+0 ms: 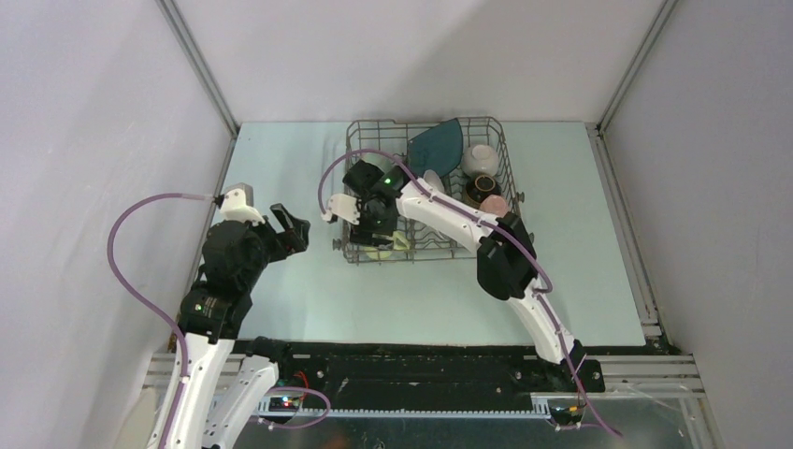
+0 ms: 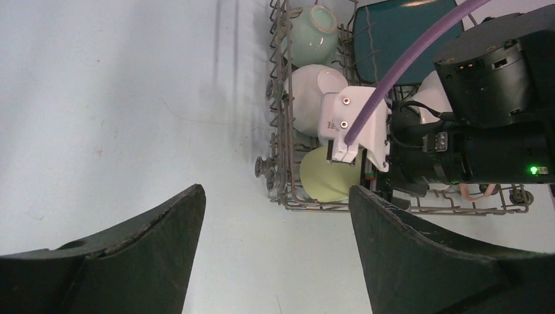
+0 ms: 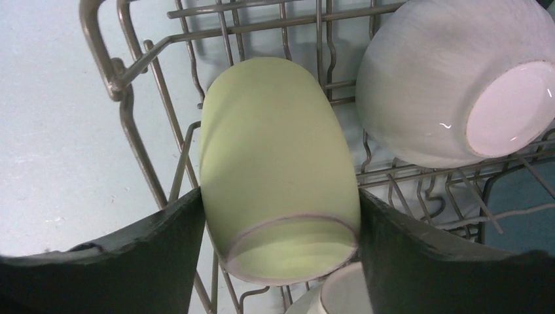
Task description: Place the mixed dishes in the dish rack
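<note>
The grey wire dish rack [image 1: 425, 122] stands at the middle back of the table. Standing or lying in it are a dark teal plate [image 1: 438, 147], a white bowl [image 1: 480, 159], a brown bowl [image 1: 483, 189] and a pink mug [image 1: 495, 205]. My right gripper [image 3: 280, 196] reaches into the rack's near left corner, open around the pale yellow-green mug [image 3: 275, 144]. The mug lies tilted, with a finger [image 3: 150, 248] at each side. Another white bowl [image 3: 432, 85] lies beside it. My left gripper [image 2: 275, 190] hangs open and empty over bare table, left of the rack [image 2: 278, 131].
A pale green bowl [image 2: 314, 33] sits at the rack's far left corner. A white rim [image 3: 340, 294] shows just under the yellow-green mug. Grey walls close in the table on the left, right and back. The right arm [image 1: 510, 262] crosses the rack's near edge.
</note>
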`<state>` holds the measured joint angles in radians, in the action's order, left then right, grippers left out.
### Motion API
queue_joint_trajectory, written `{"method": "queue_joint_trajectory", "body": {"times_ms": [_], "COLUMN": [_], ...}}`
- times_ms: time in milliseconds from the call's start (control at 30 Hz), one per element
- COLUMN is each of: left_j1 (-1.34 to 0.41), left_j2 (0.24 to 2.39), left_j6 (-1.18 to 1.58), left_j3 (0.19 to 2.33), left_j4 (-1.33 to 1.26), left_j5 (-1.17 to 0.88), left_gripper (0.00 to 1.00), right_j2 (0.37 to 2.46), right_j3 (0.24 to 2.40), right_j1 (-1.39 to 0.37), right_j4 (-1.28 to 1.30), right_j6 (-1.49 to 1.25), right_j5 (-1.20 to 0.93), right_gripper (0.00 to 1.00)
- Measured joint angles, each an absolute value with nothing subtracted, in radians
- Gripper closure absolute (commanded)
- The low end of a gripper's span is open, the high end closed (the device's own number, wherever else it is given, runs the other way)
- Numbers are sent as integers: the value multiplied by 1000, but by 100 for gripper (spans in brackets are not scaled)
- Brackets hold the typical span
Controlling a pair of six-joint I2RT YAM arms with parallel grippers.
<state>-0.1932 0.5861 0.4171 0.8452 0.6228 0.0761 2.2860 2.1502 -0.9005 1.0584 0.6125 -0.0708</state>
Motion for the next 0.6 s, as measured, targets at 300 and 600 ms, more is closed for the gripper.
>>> {"method": "queue_joint_trajectory", "body": {"times_ms": [300, 600], "left_j1": [-193, -193], "left_j2": [591, 588], "left_j6": [418, 418], "left_j3": [845, 845], "left_j4": [622, 616], "left_j5": [76, 75], "left_gripper": [13, 12], "right_j2": [2293, 2143], "right_j3": [2157, 2041], "right_j1": [-894, -858], "right_j4": [1048, 948], "right_j6": [585, 528], "right_j5": [-76, -198], "right_gripper": [1, 0]}}
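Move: The right fingers still hold the yellow-green mug near its foot; the mug's middle lies about 3 cm left of this hand and 2 cm below it. From the hand, the upturned white bowl is some 10 cm ahead and 4 cm left, the white plate roughly 6 cm ahead and 8 cm right, the rack's near left corner about 5 cm back and 9 cm left. From the idle left hand, the mug lies some 9 cm ahead, 16 cm right and 18 cm down. The right hand stays in place over the near left corner of the dish rack while its fingers spread almost fully, ending their grip on the sides of the yellow-green mug. Then it rises about 4 cm, straight up and away from the mug, tilting some 10 degrees so that the fingertips swing to the left under the wrist, the fingers staying wide open. ##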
